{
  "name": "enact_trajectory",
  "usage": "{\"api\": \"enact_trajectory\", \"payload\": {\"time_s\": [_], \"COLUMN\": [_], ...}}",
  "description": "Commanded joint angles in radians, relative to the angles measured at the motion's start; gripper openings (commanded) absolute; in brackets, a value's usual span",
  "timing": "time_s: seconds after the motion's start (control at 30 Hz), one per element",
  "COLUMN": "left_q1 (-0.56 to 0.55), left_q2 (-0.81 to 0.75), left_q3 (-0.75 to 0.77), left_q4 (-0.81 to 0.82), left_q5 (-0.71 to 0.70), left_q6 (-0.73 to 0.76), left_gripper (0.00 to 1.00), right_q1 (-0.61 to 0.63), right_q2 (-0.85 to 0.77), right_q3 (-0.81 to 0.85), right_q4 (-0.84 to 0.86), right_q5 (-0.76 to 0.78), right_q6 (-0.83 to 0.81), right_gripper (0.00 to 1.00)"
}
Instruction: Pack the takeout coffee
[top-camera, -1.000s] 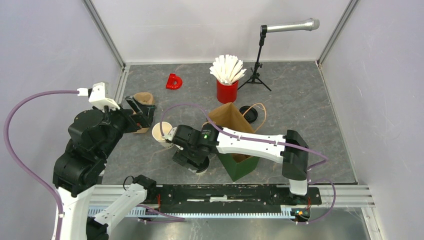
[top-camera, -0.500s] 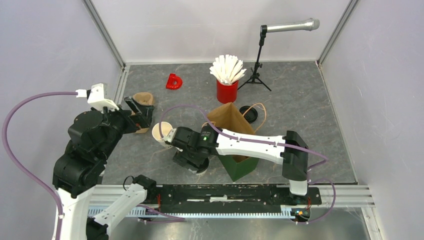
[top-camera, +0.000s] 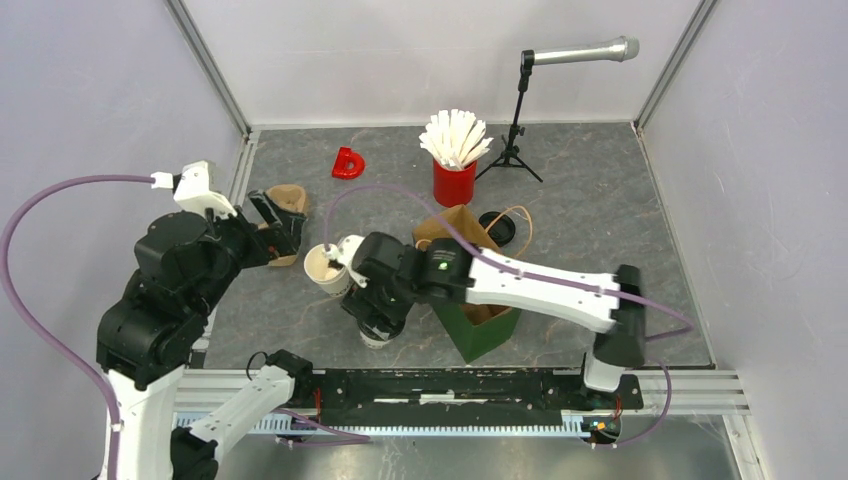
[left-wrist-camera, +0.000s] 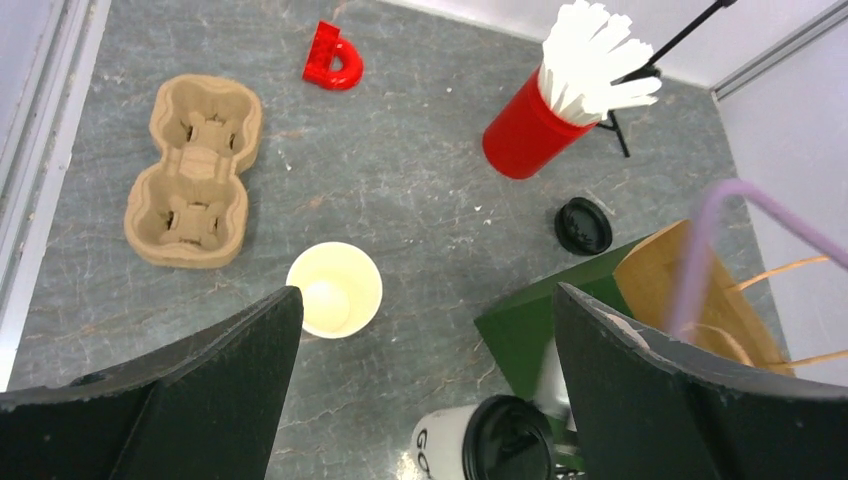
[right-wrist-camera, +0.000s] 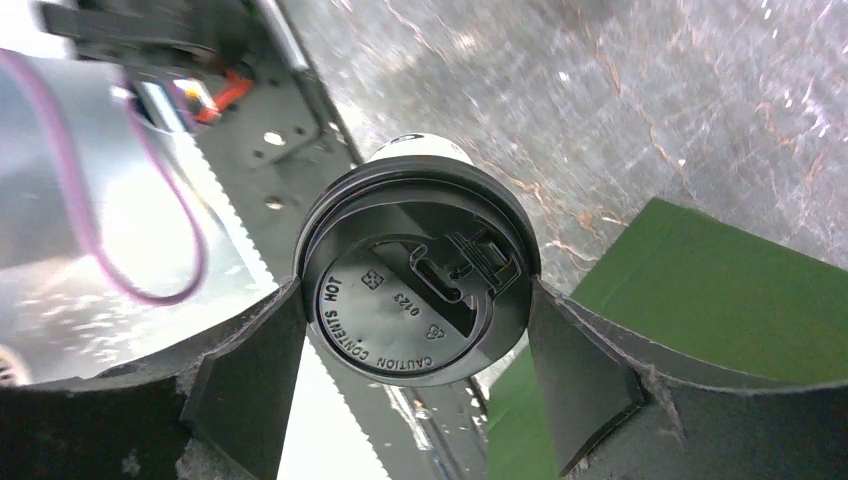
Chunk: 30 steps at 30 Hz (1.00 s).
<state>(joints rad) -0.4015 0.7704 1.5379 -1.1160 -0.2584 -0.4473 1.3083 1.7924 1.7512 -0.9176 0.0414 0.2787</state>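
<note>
One takeout coffee cup (right-wrist-camera: 420, 215), white with its black lid on, sits between my right gripper's (right-wrist-camera: 415, 300) fingers, which press the lid's rim on both sides. It hangs tilted by the green bag's front corner (top-camera: 378, 337), low in the left wrist view (left-wrist-camera: 490, 440). The other cup (top-camera: 325, 268) stands open and unlidded on the floor (left-wrist-camera: 333, 290), cream inside. Its loose black lid (top-camera: 497, 228) lies behind the bag (left-wrist-camera: 583, 226). My left gripper (top-camera: 280, 225) hovers wide open and bare over the carrier's side (left-wrist-camera: 425, 295).
A green and brown paper bag (top-camera: 480, 330) stands open at the centre. The brown pulp carrier (left-wrist-camera: 195, 172) lies at the left. A red cup of white sticks (top-camera: 453, 182), a red D-shaped piece (top-camera: 348, 163) and a microphone stand (top-camera: 515, 130) are at the back.
My right gripper has narrowed onto the lidded cup and risen with it, by the bag's corner. The left arm has barely moved.
</note>
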Motion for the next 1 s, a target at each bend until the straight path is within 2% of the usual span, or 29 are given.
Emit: {"api": "enact_trajectory", "payload": {"time_s": [0.0,0.2,0.3,0.43,0.73,0.97], "left_q1": [-0.002,-0.001,-0.002,-0.002,-0.002,-0.004], "left_q2": [0.041,0.098,0.092,0.131,0.383,0.575], "left_q3": [0.124,0.158,0.104,0.061,0.095,0.114], "left_q4": [-0.016,-0.015,0.053,0.136,0.297,0.404], "left_q5": [0.037,0.069,0.042,0.091,0.42,0.713], "left_q6": [0.021,-0.007,-0.043,-0.058,0.008,0.022], "left_gripper": [0.99,0.96,0.93,0.91,0.85,0.73], "right_q1": [-0.005,-0.051,-0.092,-0.129,-0.145,-0.145], "right_q2": [-0.177,-0.317,-0.388,-0.486,-0.647,-0.712], "right_q3": [0.058,0.1,0.119,0.097,-0.035,-0.084], "right_q4": [0.079,0.113,0.149,0.195,0.111,0.016], "right_q5": [-0.082,-0.081,-0.049,0.046,0.302,0.393], "right_q6": [0.081,0.143,0.174,0.174,0.162,0.168], "right_gripper": [0.78,0.79,0.79,0.79,0.79,0.79]}}
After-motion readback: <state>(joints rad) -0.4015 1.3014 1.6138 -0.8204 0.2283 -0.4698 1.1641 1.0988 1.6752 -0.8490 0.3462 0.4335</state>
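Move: The right hand holds the lidded coffee just off the table. From it the green bag's middle lies about 8 cm ahead, 17 cm right and 7 cm below; the white paper cup some 12 cm ahead, 13 left, and the spare black lid roughly 27 ahead, 24 right, both well below. From the left hand the bag is about level, 31 cm right and 27 below. Keep the right gripper's hold around the lid and lift the coffee steeply, about 27 cm, swinging it right and slightly forward over the bag while tilting the fingers up to point nearly level and turning clockwise; then begin sinking. Bring the open left gripper forward and right towards the bag's far side, tipping down, turning clockwise and narrowing slightly. ##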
